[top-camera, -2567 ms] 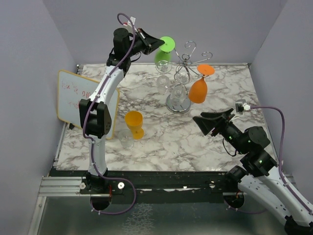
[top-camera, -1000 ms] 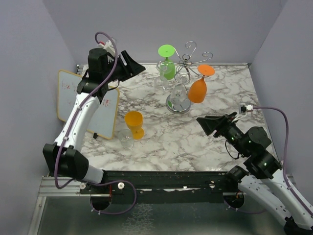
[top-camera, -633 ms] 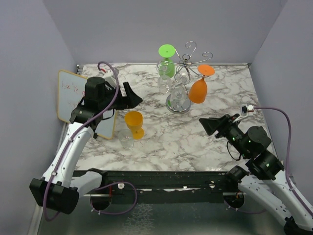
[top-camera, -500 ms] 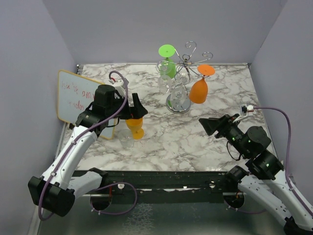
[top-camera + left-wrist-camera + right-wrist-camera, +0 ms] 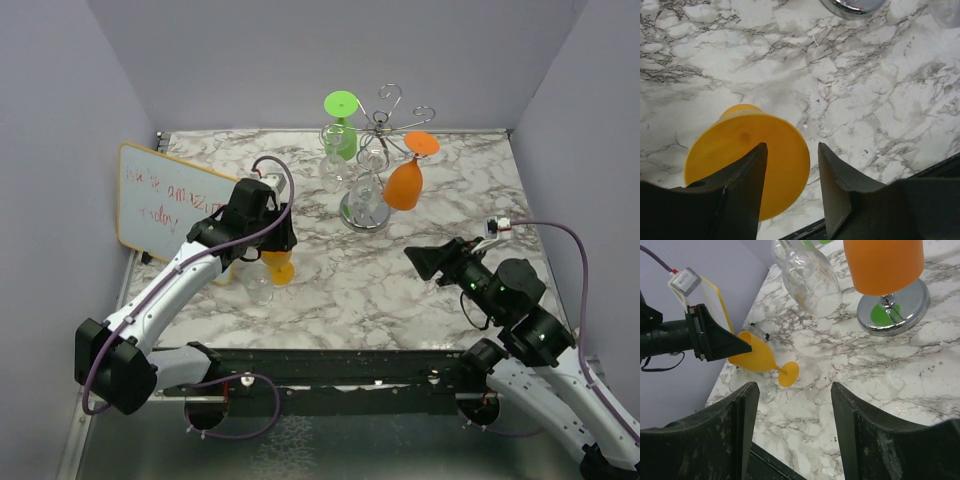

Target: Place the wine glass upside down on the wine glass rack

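Observation:
A yellow wine glass (image 5: 278,262) stands on the marble table, left of centre. My left gripper (image 5: 279,234) is at the rim of its bowl, one finger inside and one outside, closing. In the left wrist view the glass (image 5: 785,165) lies partly between the fingers and partly under the left finger (image 5: 747,170). The chrome wine glass rack (image 5: 378,128) stands at the back on its round base (image 5: 347,213). A green glass (image 5: 341,122), an orange glass (image 5: 404,183) and clear glasses hang on it upside down. My right gripper (image 5: 414,257) is open and empty, to the right. Its wrist view shows the yellow glass (image 5: 760,360).
A clear glass (image 5: 258,290) sits on the table just in front of the yellow one. A whiteboard (image 5: 160,198) leans at the left edge. Purple walls close in the left, back and right. The black rail (image 5: 330,365) runs along the near edge.
My left arm let go of the green glass, which now hangs on the rack, then swung left and down to the yellow glass. The right arm barely moved.

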Robot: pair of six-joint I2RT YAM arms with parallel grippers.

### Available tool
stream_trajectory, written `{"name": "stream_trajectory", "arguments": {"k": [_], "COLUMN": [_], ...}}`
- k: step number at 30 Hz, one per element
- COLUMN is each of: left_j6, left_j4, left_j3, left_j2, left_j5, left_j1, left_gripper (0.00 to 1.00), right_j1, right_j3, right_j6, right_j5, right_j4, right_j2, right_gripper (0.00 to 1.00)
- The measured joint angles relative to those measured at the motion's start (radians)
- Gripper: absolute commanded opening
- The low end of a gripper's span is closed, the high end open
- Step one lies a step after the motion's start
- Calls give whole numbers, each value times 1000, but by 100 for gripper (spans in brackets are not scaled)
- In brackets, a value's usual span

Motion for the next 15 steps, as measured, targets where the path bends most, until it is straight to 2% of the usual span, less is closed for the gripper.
{"name": "stream_trajectory", "arguments": {"k": [8,12,15], "left_j6": [9,8,16], "left_j4": [-14,-16,-15], "left_j3": [6,22,35], "left_j2": [84,119,124], "left_j5": [3,9,8], "left_j1": [-6,-19,-32], "left_gripper": [21,3,0], "right_j1": [0,0,0], "right_j3": [-33,-82,-107], "right_j6": [43,83,111], "right_j5": [3,4,5], "right_j4": [-18,-11,-3], "right_j2": [-25,-42,-46], "right_gripper": [64,63,63]}}
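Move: The yellow wine glass stands upright just under the left hand. Its middle is about 3 cm to the left, level fore and aft, and some 9 cm down, with the open fingers already on either side of its right-hand rim. A clear glass is about 8 cm left and 5 cm back, and the rack's round base some 16 cm ahead and 18 cm right. From the right hand, the yellow glass is roughly 27 cm left, 7 cm ahead and 17 cm down. The left fingers close from about half open to almost shut and pinch the right-hand wall of the yellow glass at its rim, one finger inside the cup and one outside. Meanwhile the hand sinks about 3 cm over the rim, then edges some 1.5 cm right. The empty right hand sinks about 4 cm, tipping slightly down, its fingers still apart. ##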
